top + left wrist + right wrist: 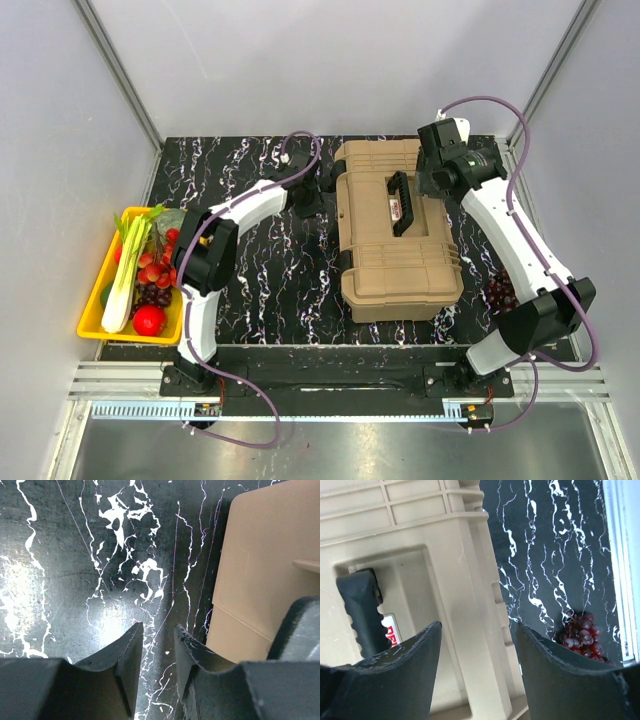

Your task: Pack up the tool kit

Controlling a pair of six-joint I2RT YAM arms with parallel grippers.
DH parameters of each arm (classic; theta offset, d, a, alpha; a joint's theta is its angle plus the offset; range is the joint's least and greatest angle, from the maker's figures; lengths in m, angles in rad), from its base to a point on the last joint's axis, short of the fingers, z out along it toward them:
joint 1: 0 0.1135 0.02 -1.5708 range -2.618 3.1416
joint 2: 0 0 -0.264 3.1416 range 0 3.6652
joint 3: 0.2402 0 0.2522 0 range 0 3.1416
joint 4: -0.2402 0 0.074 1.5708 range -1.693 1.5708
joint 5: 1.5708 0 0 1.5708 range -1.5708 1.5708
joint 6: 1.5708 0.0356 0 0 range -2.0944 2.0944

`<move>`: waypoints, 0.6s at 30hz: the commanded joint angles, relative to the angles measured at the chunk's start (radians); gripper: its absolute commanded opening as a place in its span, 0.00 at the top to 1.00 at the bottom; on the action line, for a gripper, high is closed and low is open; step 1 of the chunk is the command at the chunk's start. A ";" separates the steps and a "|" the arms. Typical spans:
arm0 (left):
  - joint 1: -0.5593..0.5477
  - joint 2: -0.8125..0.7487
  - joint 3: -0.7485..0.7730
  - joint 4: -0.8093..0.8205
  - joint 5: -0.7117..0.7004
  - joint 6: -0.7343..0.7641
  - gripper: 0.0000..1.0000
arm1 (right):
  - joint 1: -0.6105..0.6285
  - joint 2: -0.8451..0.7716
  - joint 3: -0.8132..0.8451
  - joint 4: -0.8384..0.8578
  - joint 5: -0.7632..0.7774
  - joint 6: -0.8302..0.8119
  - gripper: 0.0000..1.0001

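Note:
The tan toolbox (pixel 400 235) of the tool kit lies shut in the middle of the black marbled table, its black handle (pixel 400 203) on top. My left gripper (pixel 308 197) hangs just off the box's left side. In the left wrist view this gripper (pixel 159 630) is open by a narrow gap with only the table under it, and the tan wall (pixel 260 570) is at the right. My right gripper (pixel 441 165) hovers over the box's far right part. It (pixel 479 627) is open and holds nothing, above the lid's right rim, with the handle (pixel 362 610) to its left. No hand tools show.
A yellow tray (pixel 92 300) with celery, grapes and red vegetables sits at the table's left edge. A loose bunch of dark red grapes (pixel 500 292) lies right of the box, also in the right wrist view (pixel 580 632). Grey walls and metal posts bound the table.

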 commanded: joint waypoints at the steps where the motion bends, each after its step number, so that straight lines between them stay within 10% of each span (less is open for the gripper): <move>1: 0.004 -0.008 0.046 0.013 -0.002 0.036 0.64 | -0.034 -0.049 -0.031 0.020 -0.118 0.026 0.33; 18: 0.054 0.041 0.279 -0.148 -0.083 0.185 0.62 | -0.051 -0.014 -0.077 -0.033 -0.189 0.002 0.34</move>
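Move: The tool box's far latch stands about 5 cm ahead of the left hand, 5 cm to its right and roughly 7 cm higher; the near latch is some 17 cm back and 8 cm to the right, at the same height. The right hand hovers over the lid's right rim, straight below it by about 5 cm. The carry handle lies level fore and aft with the right hand, 6 cm to its left and 4 cm lower. No clear contact by either hand. From low beside the tool box, the left hand first slides left, out from the box's latch side, then lifts and reaches forward, ending about 3 cm off in each direction, fingers still partly open. The right hand sinks about 3 cm towards the lid's right rim, easing slightly back, tilting a few degrees, with its fingers held open. ##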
